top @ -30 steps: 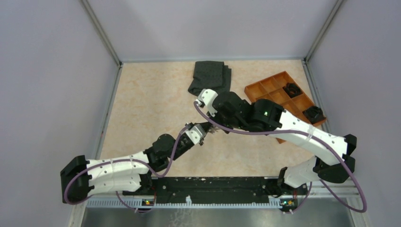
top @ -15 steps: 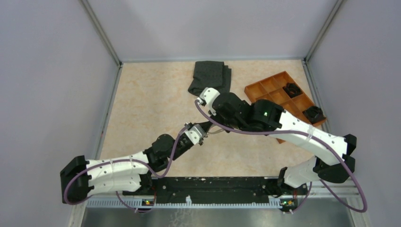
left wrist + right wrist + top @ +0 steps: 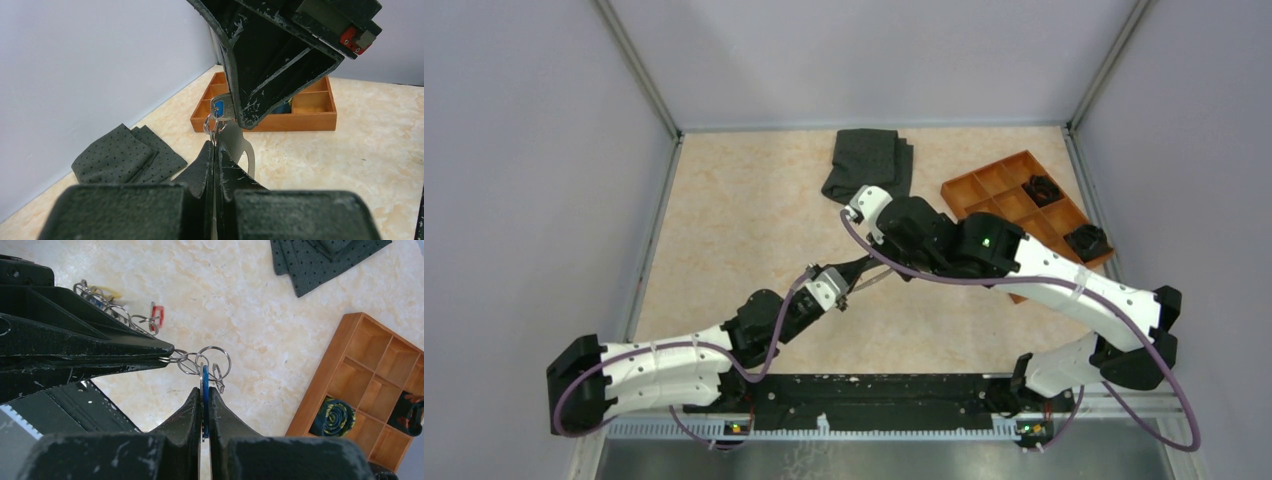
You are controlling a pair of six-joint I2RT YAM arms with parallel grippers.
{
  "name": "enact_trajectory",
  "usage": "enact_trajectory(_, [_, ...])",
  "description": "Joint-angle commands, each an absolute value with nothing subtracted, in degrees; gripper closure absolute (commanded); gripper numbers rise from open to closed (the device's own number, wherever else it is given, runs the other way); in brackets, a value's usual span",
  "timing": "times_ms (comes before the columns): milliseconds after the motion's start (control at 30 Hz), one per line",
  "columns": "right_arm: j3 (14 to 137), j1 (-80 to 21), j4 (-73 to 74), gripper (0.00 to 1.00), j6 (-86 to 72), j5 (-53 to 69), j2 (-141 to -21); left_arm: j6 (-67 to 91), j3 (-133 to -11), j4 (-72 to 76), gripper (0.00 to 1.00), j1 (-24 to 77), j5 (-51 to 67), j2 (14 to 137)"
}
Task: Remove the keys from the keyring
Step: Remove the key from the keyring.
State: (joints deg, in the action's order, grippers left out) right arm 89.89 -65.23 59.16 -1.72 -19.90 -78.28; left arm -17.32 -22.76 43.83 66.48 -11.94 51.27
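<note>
Both grippers meet over the middle of the table. My left gripper (image 3: 214,148) is shut on the thin metal ring end of the keyring (image 3: 214,126), and its pale grey band (image 3: 241,146) hangs behind the fingers. My right gripper (image 3: 204,390) is shut on a blue-headed key (image 3: 204,380) that still hangs in the linked rings (image 3: 210,361). That key (image 3: 218,108) also shows under the right fingers (image 3: 270,65). From above, the left gripper (image 3: 844,293) and right gripper (image 3: 865,270) almost touch. More rings and a red key head (image 3: 157,315) lie beyond the left fingers (image 3: 125,352).
A folded dark grey cloth (image 3: 869,162) lies at the back middle. A wooden compartment tray (image 3: 996,176) stands at the right, with black clumps (image 3: 1042,188) and a rolled blue-yellow item (image 3: 336,417) in its compartments. Grey walls close in the table.
The left arm has drawn back a little toward the near left, still shut. The right wrist has shifted slightly up and away. The rings now stretch between the two grippers.
</note>
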Motion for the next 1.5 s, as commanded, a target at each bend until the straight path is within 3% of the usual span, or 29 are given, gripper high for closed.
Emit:
enact_trajectory(0, [91.07,-63.46,58.43,1.00,-1.32,-21.03,-75.88,-16.31,-22.30,50.17,1.00,66.62,-12.65,50.52])
enact_trajectory(33, [91.39,-63.50,58.23,1.00,-1.04,-20.26,-75.88,-16.16,-22.47,50.13,0.99,66.66,-12.87,50.78])
enact_trajectory(100, [92.17,-63.62,57.84,1.00,-0.60,-18.81,-75.89,-15.80,-22.71,50.05,0.84,66.58,-13.24,51.23])
enact_trajectory(233, [93.36,-64.13,57.96,1.00,-0.40,-17.92,-76.37,-15.65,-23.19,49.89,0.73,66.58,-13.66,52.05])
enact_trajectory(1467, [96.14,-65.65,60.77,1.00,-0.92,-19.48,-77.96,-14.61,-27.51,53.07,0.70,66.60,-8.95,58.72])
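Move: The blue key, still clamped in the right fingers, sits roughly 3 cm to the left hand's right, 1 cm ahead and 2 cm higher; the small ring pinched by the left tips is about 2 cm left of the right hand point and 1 cm below. The grey keyring plate hangs some 6 cm below the left hand, 2 cm back and 1 cm right. The dark cloth lies about 29 cm ahead of that hand, level sideways and 27 cm down. The ring comes free as the left fingers open to roughly a quarter of their range. The left hand then shifts about 2.5 cm right and ends up to 1 cm lower, bringing its parted tips around the hanging rings just under the blue key. The right hand keeps its pinch on that key, nearly still at first, then rising about 1 cm. ##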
